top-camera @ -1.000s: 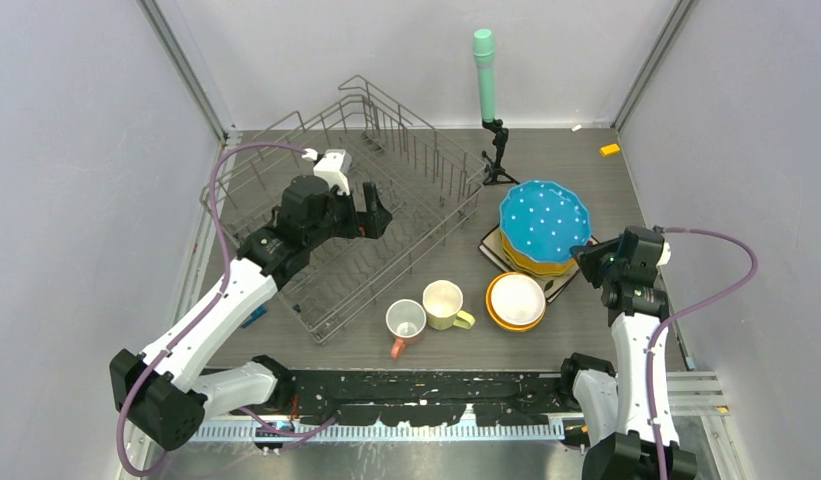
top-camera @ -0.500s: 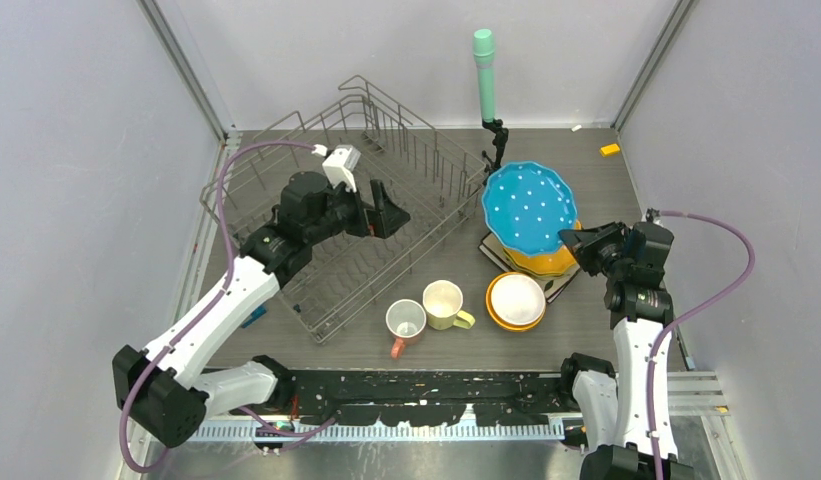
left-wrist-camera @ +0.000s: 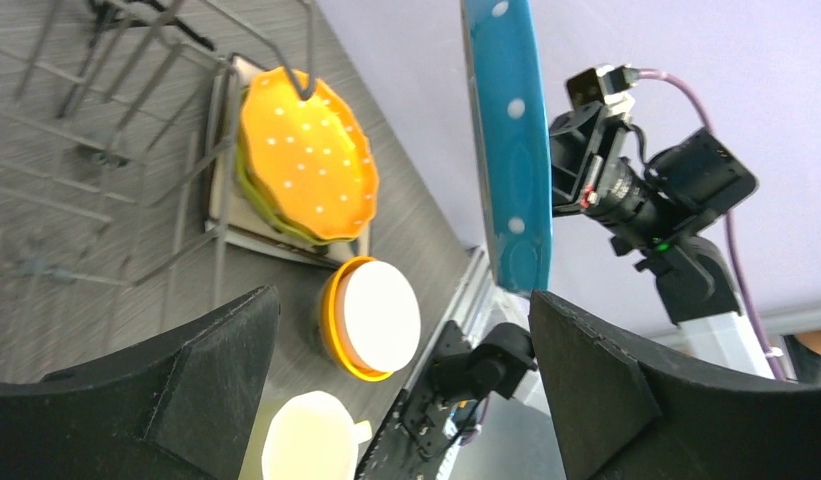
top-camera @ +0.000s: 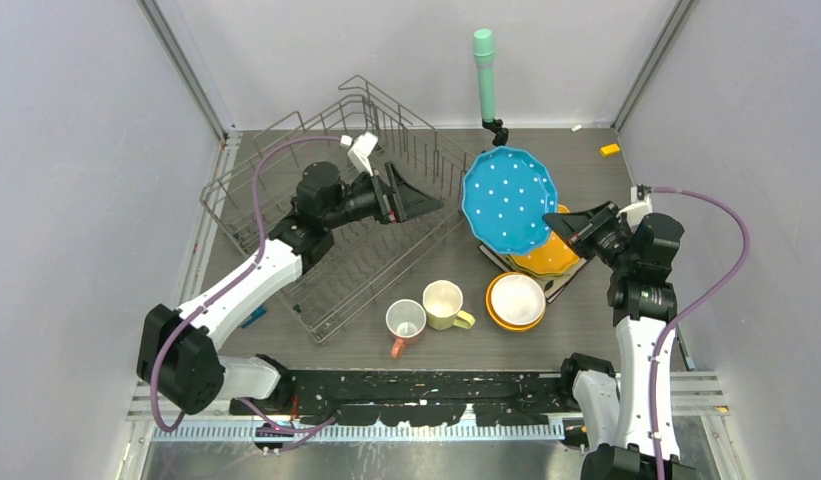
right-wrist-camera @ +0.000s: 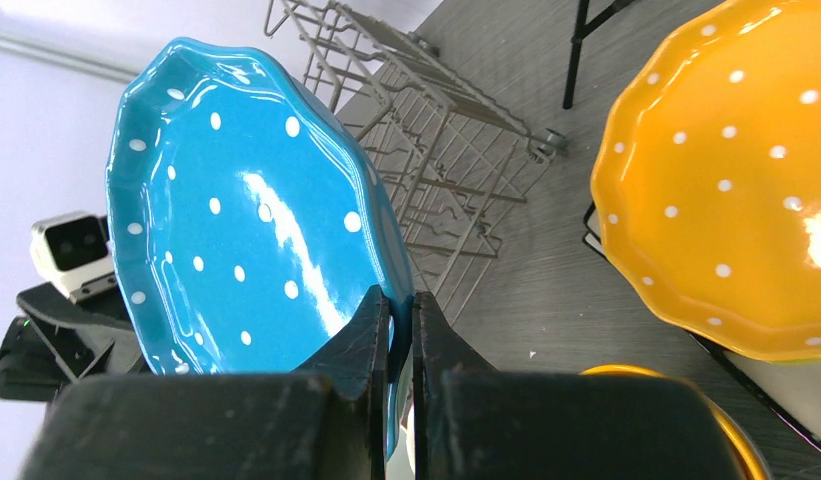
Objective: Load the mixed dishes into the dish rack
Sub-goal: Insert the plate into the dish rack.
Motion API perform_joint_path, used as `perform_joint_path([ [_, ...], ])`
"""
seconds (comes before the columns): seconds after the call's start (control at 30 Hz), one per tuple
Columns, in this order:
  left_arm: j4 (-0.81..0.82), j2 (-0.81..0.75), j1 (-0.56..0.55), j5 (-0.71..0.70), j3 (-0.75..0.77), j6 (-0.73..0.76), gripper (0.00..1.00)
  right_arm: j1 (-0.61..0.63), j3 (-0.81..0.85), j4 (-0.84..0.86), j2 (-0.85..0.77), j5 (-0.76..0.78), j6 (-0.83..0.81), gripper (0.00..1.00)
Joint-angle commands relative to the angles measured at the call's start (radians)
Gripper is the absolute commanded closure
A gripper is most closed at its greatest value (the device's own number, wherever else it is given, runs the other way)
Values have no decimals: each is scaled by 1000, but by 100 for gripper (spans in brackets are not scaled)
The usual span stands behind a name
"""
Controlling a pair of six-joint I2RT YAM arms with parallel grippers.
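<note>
My right gripper is shut on the rim of the dotted blue plate. It holds the plate tilted partway above the table, between the dish rack and the stack. My left gripper stands open over the rack's right side, facing the plate's edge and holding nothing. The orange plate tops the stack on a white square plate. Near the front sit a white bowl inside an orange bowl, a pale-yellow mug and a white mug with a pink handle.
A green-topped cylinder on a black tripod stands just behind the lifted plate. A small orange piece lies at the far right. A small blue item lies by the rack's near-left corner. Grey walls close in three sides.
The right gripper lifted the blue plate off the stack, tilted it partway and carried it left toward the rack. The left arm swung right across the rack toward it, jaws still open.
</note>
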Motion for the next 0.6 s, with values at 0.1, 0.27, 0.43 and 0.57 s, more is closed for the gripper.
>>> perform_joint_path([
  [0.1,172,47,-34,100,68,-93,4,7,91,167,8,-133,27,100],
  [0.27,181,63,-61,118,94,-82,4,18,88,167,22,-147,23,100],
  [0.43,170,74,-84,119,115,-65,5,38,94,165,39,-151,14,100],
  [0.57,41,90,-104,85,162,0,6,65,105,159,51,-145,4,100],
])
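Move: The blue plate's middle lies about 16 cm to the left hand's right, 3 cm back and 3 cm higher; the dish rack's middle is roughly 18 cm to that hand's left, 8 cm ahead and 13 cm below. The right hand already grips the plate's rim, its middle about 8 cm left, 2 cm ahead and 3 cm up. The yellow plates sit about 6 cm ahead, 1 cm right and 13 cm below the right hand. The open left hand goes about 4 cm right, up and back, towards the plate pinched in the right. ##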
